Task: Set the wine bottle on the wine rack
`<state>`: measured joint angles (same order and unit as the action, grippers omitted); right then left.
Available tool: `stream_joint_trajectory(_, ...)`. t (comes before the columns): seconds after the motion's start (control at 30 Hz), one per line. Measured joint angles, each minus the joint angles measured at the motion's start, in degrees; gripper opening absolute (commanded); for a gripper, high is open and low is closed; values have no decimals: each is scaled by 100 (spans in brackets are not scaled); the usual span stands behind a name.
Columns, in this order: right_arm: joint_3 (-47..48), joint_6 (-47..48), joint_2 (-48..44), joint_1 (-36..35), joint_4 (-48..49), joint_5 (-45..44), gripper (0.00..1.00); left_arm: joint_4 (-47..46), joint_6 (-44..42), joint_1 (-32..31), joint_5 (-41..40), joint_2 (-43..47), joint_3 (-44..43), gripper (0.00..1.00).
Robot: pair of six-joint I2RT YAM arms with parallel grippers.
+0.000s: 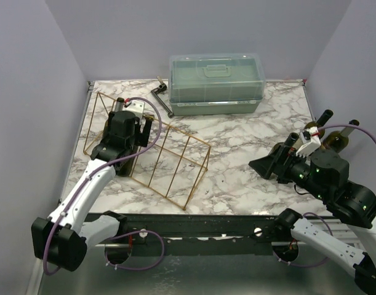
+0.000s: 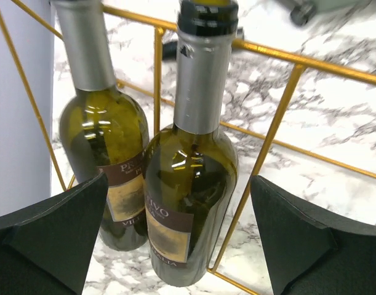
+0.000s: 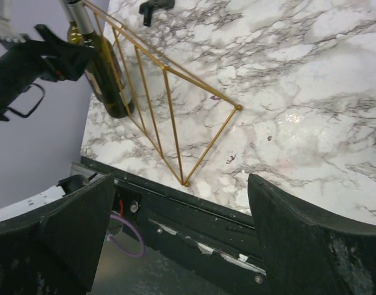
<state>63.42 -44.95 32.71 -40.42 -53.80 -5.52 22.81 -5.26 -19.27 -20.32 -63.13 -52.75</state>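
Note:
The gold wire wine rack (image 1: 197, 177) lies slanted on the left of the marble table. My left gripper (image 1: 126, 120) hovers over its far end and hides the bottles there from above. In the left wrist view two dark green wine bottles stand side by side against the rack (image 2: 311, 62), necks pointing up. The nearer bottle (image 2: 188, 184) sits between the spread fingers of my left gripper (image 2: 178, 184), which is open and clear of the glass. The other bottle (image 2: 108, 141) stands to its left. My right gripper (image 1: 268, 166) (image 3: 181, 184) is open and empty at the right, facing the rack (image 3: 237, 107).
A translucent green lidded box (image 1: 215, 83) stands at the back centre. A small black tool (image 1: 163, 98) lies to its left. More wine bottles (image 1: 335, 140) stand at the right edge behind my right arm. The table's black front rail (image 3: 194, 212) runs below my right gripper.

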Motion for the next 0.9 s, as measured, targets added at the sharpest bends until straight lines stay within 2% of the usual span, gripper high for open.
stream_joint_trajectory(0.17, 98, 144, 28, 0, -275, -402, 91, -107, 15, 0, 264, 592, 4, 99)
stream_joint_trajectory(0.47, 883, 468, 374, 0, -638, -1443, 91, -525, 79, 0, 811, 1228, 291, 99)
stream_joint_trajectory(0.9, 1521, 1255, 1453, 0, -898, -3626, 92, -739, 168, 0, 1353, 1294, 350, 99)
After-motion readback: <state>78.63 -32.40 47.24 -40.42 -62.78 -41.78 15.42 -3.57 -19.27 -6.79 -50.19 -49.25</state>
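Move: Roughly 10 cm ahead and 11 cm to the right of the right hand stands the nearest wine bottle, its middle about 17 cm lower. A second dark bottle is about 7 cm farther out and 11 cm to the right of it; a small clear bottle is about 10 cm to its right, level with it. Below the open left hand leans the racked bottle, middle 3 cm ahead and 6 cm down, with the other racked bottle 7 cm left of it. From the left hand, the nearest standing bottle lies some 48 cm right and 8 cm back. Swinging right about 9 cm while reaching forward some 6 cm and lifting a little, the open right hand heads in over the nearest standing bottle, turning clockwise and rolling its left side down, nearly 30 degrees each. The left hand, still open, rises about 6 cm off the racked bottle, easing right late and a little back as its fingertips tip up. ##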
